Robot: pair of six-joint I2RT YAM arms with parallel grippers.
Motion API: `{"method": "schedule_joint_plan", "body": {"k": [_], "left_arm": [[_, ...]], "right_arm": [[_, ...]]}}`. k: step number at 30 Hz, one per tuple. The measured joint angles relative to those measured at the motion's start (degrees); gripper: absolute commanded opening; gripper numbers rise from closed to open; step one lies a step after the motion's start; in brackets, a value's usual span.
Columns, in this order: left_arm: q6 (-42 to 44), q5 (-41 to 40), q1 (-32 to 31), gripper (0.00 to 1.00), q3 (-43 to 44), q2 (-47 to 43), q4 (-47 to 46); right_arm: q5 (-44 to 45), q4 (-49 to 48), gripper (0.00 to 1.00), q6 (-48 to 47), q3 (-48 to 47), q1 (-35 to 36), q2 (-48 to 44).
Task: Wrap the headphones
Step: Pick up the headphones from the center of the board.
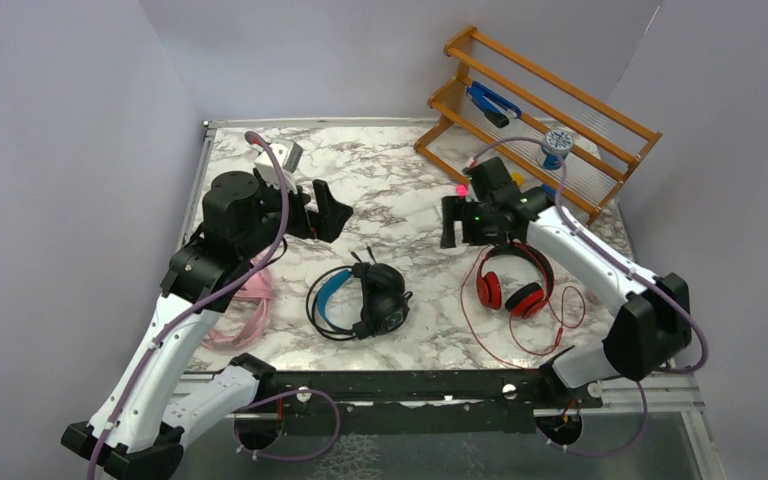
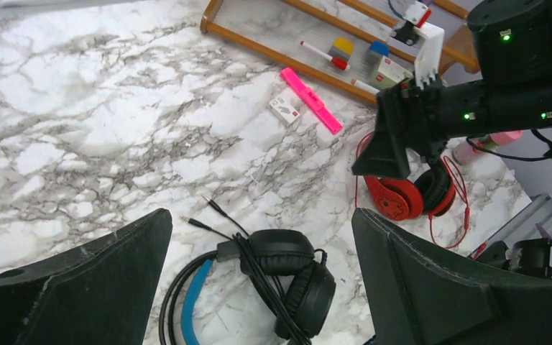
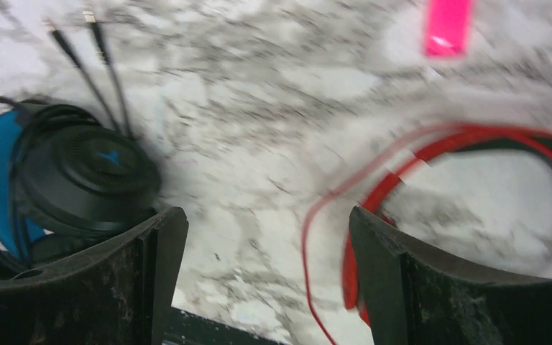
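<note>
The black headphones [image 1: 365, 300] with a blue headband lie mid-table, cable wound round them, two plugs pointing away. My left gripper [image 1: 328, 215] hovers above and behind them, open and empty; in the left wrist view the black headphones [image 2: 287, 273] lie below and between the fingers. The red headphones [image 1: 512, 280] lie to the right with their loose red cable [image 1: 535, 335] spread out. Open and empty, my right gripper [image 1: 450, 222] hangs just behind them. The right wrist view is blurred, with the red cable [image 3: 316, 215] between the fingers. The pink headphones [image 1: 245, 312] lie at left, partly hidden by my left arm.
A wooden rack [image 1: 540, 110] stands tilted at the back right with a blue tub with a white lid and small items on it. A pink marker [image 2: 313, 100] and a small white box [image 2: 285, 109] lie in front of it.
</note>
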State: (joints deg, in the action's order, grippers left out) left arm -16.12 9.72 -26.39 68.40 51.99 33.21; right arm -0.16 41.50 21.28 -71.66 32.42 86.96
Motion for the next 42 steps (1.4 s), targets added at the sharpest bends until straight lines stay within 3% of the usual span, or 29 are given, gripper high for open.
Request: {"method": "schedule_joint_plan", "body": {"k": [4,8,13,20,26,30,34,42], "left_arm": [[1.7,1.0,0.0,0.98,-1.2,-1.2,-2.0],[2.5,1.3,-1.5,0.98,-3.1,-1.2,-2.2],[2.1,2.3,-2.3,0.98,-3.4,-1.5,-2.2],[0.9,2.7,-2.3,0.98,-3.6,-1.8,-2.3],[-1.8,2.4,-2.3,0.98,-3.4,1.5,-2.2],[-4.2,0.9,-2.2,0.98,-1.7,4.2,-2.1],[-7.3,-0.9,-2.2,0.98,1.6,6.2,-1.9],[-11.9,-1.4,-2.2,0.98,7.2,8.1,-4.6]], "right_arm": [[0.3,4.9,0.86,2.3,6.5,-7.4,-5.7],[0.9,8.2,0.77,3.8,12.2,-12.5,-4.3],[0.2,7.7,0.62,5.2,15.8,-12.9,-0.6],[-2.7,4.6,0.25,5.6,19.3,-12.6,-0.7],[-4.2,4.4,0.10,3.7,16.8,-8.5,-4.8],[-6.3,-0.4,0.06,-2.1,11.7,-2.7,-10.0],[-9.9,-11.3,0.00,-12.2,9.3,1.4,-15.0],[-23.3,-30.2,0.00,-30.7,10.1,2.0,-20.7]]}}
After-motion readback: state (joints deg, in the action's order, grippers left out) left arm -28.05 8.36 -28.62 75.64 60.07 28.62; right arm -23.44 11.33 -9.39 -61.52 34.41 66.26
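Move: The red headphones lie about 14 cm to the right of my right hand, some 5 cm back and 11 cm below. The black headphones are roughly 16 cm to that hand's left and 9 cm back; the pink strip is about 8 cm ahead and 5 cm to its right, both on the board some 12 cm down. From my left hand the red headphones are roughly 32 cm to the right, about level fore and aft, and some 31 cm lower. I swing my open right hand right, down and back to the red headphones, close the fingers on the band end beside the left earcup, then lift them about 25 cm while carrying them left and a little forward, turning the wrist counter-clockwise and tipping the fingers up. My left hand, still wide open, ends about 5 cm higher, farther right and forward after a slight dip. ##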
